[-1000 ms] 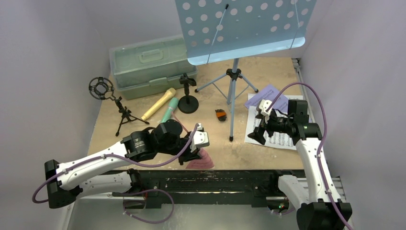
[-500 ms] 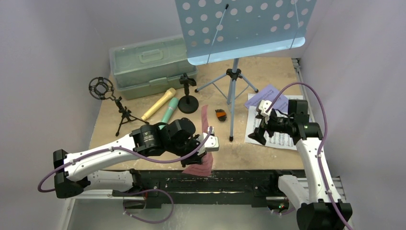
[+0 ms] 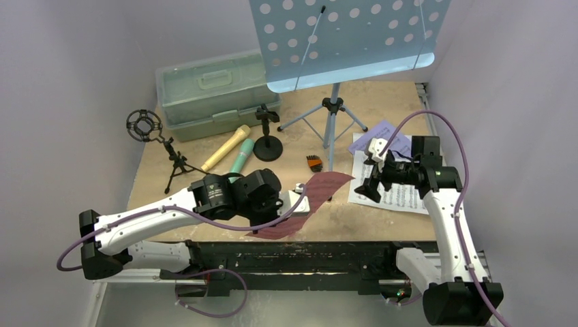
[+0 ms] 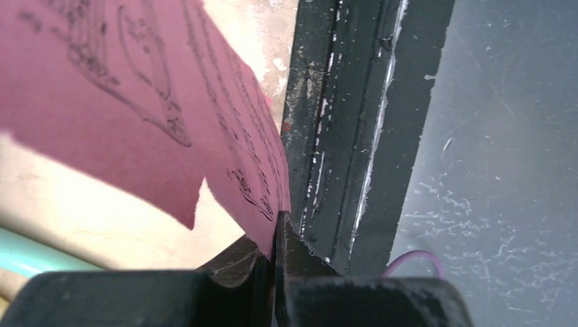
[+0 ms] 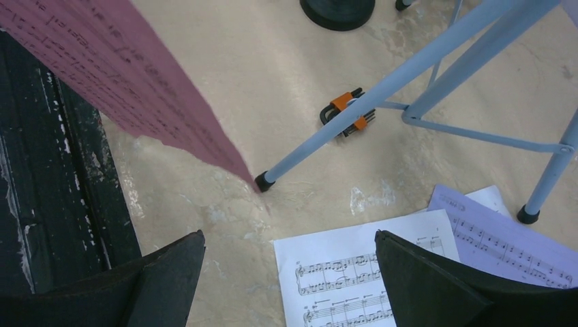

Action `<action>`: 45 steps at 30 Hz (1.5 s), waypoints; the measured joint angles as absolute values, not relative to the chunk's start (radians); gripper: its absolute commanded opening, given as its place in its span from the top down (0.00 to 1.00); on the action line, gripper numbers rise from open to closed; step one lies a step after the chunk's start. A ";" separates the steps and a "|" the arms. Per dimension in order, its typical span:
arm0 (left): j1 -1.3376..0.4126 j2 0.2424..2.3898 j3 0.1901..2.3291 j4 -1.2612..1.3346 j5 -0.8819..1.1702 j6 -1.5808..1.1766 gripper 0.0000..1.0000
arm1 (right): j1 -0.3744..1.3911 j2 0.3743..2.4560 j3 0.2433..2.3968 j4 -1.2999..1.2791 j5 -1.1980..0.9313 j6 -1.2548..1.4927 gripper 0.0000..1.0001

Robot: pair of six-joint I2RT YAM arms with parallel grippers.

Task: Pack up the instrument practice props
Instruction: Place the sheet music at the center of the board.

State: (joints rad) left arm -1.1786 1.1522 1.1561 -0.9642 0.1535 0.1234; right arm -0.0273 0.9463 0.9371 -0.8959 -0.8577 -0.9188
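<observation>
My left gripper (image 3: pixel 300 199) is shut on the edge of the red music sheet (image 3: pixel 320 191), which hangs above the table and curves toward the rack's front leg. In the left wrist view the red music sheet (image 4: pixel 136 102) is pinched between the closed left gripper (image 4: pixel 278 235) tips. My right gripper (image 3: pixel 371 182) stands open, empty, above the corner of the white music sheet (image 5: pixel 354 272), beside the purple sheet (image 5: pixel 504 238). The light-blue music rack (image 3: pixel 347 41) stands at the back. Tan (image 3: pixel 226 147) and teal (image 3: pixel 240 157) microphones lie left of centre, near the round-base holder (image 3: pixel 267 144) and ring-top tripod holder (image 3: pixel 146 126).
A pale green case (image 3: pixel 211 92) sits shut at the back left. A small orange-and-black tool (image 5: pixel 349 112) lies between the rack's tripod legs (image 5: pixel 382 88). The black rail (image 4: pixel 341 136) runs along the table's near edge.
My left wrist has turned and swung the red sheet rightward; the sheet now stretches toward the rack's leg. The right gripper has shifted slightly, still open.
</observation>
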 measured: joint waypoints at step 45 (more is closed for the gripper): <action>-1.179 0.920 0.730 -0.382 -0.488 0.161 0.00 | 0.002 0.989 1.087 -1.071 -0.374 -0.833 1.00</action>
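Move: The left fingers already pinch the red sheet music near its edge; its middle is about 5 cm to their right, 3 cm ahead and slightly above. From the open right gripper, that middle lies some 13 cm left and 5 cm back, roughly level. About 14 cm below the right hand are the stand foot (8 cm left, 2 ahead), the hex keys (12 left, 13 ahead) and the white sheet (9 right, 8 ahead). Bring the right gripper left and back, about 6 cm each way, to the free side of the red sheet and pinch it shut there, while the left hand eases forward and right with its hold. Then open the left fingers wide and withdraw forward and left, turning counter-clockwise; carry the sheet about 12 cm right and some forward over the white sheet, swinging the right wrist clockwise. ##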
